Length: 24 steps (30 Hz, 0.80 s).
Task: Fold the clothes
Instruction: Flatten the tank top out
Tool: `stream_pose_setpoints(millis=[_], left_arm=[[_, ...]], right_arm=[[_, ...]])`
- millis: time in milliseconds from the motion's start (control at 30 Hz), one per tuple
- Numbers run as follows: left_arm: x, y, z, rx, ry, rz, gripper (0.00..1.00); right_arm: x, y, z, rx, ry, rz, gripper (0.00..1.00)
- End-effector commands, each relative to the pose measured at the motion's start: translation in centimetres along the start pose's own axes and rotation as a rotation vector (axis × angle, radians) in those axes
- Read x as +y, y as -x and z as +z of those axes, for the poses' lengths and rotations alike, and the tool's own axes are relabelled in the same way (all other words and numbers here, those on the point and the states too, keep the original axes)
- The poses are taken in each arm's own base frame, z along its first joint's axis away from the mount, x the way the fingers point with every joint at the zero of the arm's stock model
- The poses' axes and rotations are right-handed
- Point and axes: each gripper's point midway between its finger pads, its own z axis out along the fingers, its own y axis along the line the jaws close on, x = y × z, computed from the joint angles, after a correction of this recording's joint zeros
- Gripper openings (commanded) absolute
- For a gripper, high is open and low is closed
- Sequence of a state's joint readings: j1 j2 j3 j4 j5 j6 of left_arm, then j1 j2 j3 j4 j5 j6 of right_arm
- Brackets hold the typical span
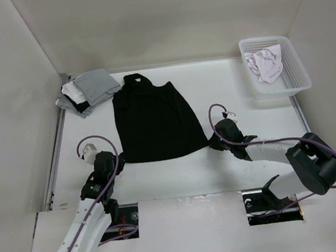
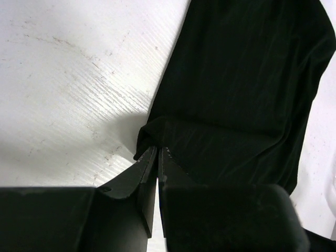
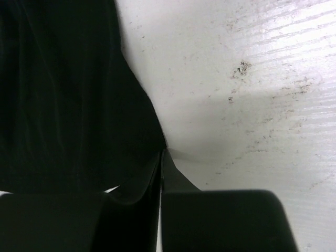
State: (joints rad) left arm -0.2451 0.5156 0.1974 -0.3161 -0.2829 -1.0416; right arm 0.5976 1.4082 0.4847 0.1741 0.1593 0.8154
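Observation:
The clothes (image 1: pixel 154 116), a plain black sleeveless top, lie flat in the middle of the white table (image 1: pixel 179 176), neck toward the far wall and hem toward the arms. My left gripper (image 1: pixel 121 160) sits at the hem's near-left corner. In the left wrist view its jaws (image 2: pixel 158 149) are pressed together on that corner of the black fabric (image 2: pixel 236 94). My right gripper (image 1: pixel 211 143) is at the hem's near-right corner. Its jaws (image 3: pixel 162 151) are shut where the edge of the black fabric (image 3: pixel 68 105) reaches the tips.
A folded stack of grey, white and black garments (image 1: pixel 88 91) lies at the back left, close to the top's shoulder. At the back right stands a white mesh basket (image 1: pixel 292 65) holding a white garment (image 1: pixel 265 63). Walls enclose the table on three sides.

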Motion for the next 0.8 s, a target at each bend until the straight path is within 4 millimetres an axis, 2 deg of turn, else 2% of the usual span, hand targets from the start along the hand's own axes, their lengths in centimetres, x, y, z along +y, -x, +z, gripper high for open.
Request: stream_pose_setpoints(millis=[0,100,167,200,233,367,467,533,633,700,767], left_arm=[[-3.6,2.2,-0.8,-0.053,-0.104,0.002,0.03],[-7.2,4.8,-2.3,-0.11,-0.199,0.006,0.02],[-10.7,7.5,-4.6,-0.167,-0.289,-0.003,0.01],[-12.9,9.4,-6.5,-0.21,-0.352,-0.011,0.01],[-14.3,10.6,-7.9,-0.239,-0.394,-0.016,0.01],[-20.9,17.2,-16.9,-0.383,-0.626,-0.093,0.01],[-24.6,22.5,-24.9,-0.515,-0.796,-0.153,0.01],[-26.5,25.4,-29.8,-0.589,-0.888,-0.172,0.01],[-28.1,28.4,-34.7,-0.67,-0.963,-0.191,0.01],[-28.8,29.7,-36.1,-0.711,-0.97,-0.189,0.01],[-29.4,30.5,-36.4,-0.731,-0.965,-0.184,0.01]], right_arm=[[1.3,1.3,-1.1,-0.044,0.051,-0.001,0.0],[3.6,5.2,-4.9,-0.182,0.141,-0.013,0.0],[6.0,8.4,-9.6,-0.285,0.212,-0.024,0.0],[7.1,10.1,-12.5,-0.344,0.244,-0.034,0.0],[8.1,12.0,-15.5,-0.409,0.272,-0.044,0.0],[12.3,19.1,-28.9,-0.646,0.408,-0.065,0.0],[15.0,23.8,-37.5,-0.798,0.492,-0.084,0.0],[16.6,26.0,-41.6,-0.861,0.536,-0.1,0.0],[19.1,29.1,-46.3,-0.928,0.573,-0.134,0.0],[20.4,30.3,-48.5,-0.945,0.608,-0.148,0.0],[21.7,31.2,-50.1,-0.962,0.646,-0.159,0.0]])
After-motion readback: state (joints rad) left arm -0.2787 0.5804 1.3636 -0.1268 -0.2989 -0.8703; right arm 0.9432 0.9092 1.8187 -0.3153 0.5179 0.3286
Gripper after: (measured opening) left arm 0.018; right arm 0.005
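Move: My shut left fingers already hold the near left hem corner of the black tank top. The middle of the tank top lies about 14 cm ahead and 13 cm right of them, 3 cm lower; its neck end is roughly 29 cm ahead, 9 cm right. The folded stack is some 27 cm ahead, 10 cm left. My right hand pinches the other hem corner; from it the tank top's middle is about 12 cm ahead, 19 cm left, the white basket 26 cm ahead, 28 cm right. I fling both pinched hem corners up fast and together, my left hand about 55 cm and my right a little over 60, keeping both grips shut. My fingers swing from slanting down to pointing up, some 70 degrees; later in the rise I also draw back towards myself, and my right hand pulls outward to the right. ##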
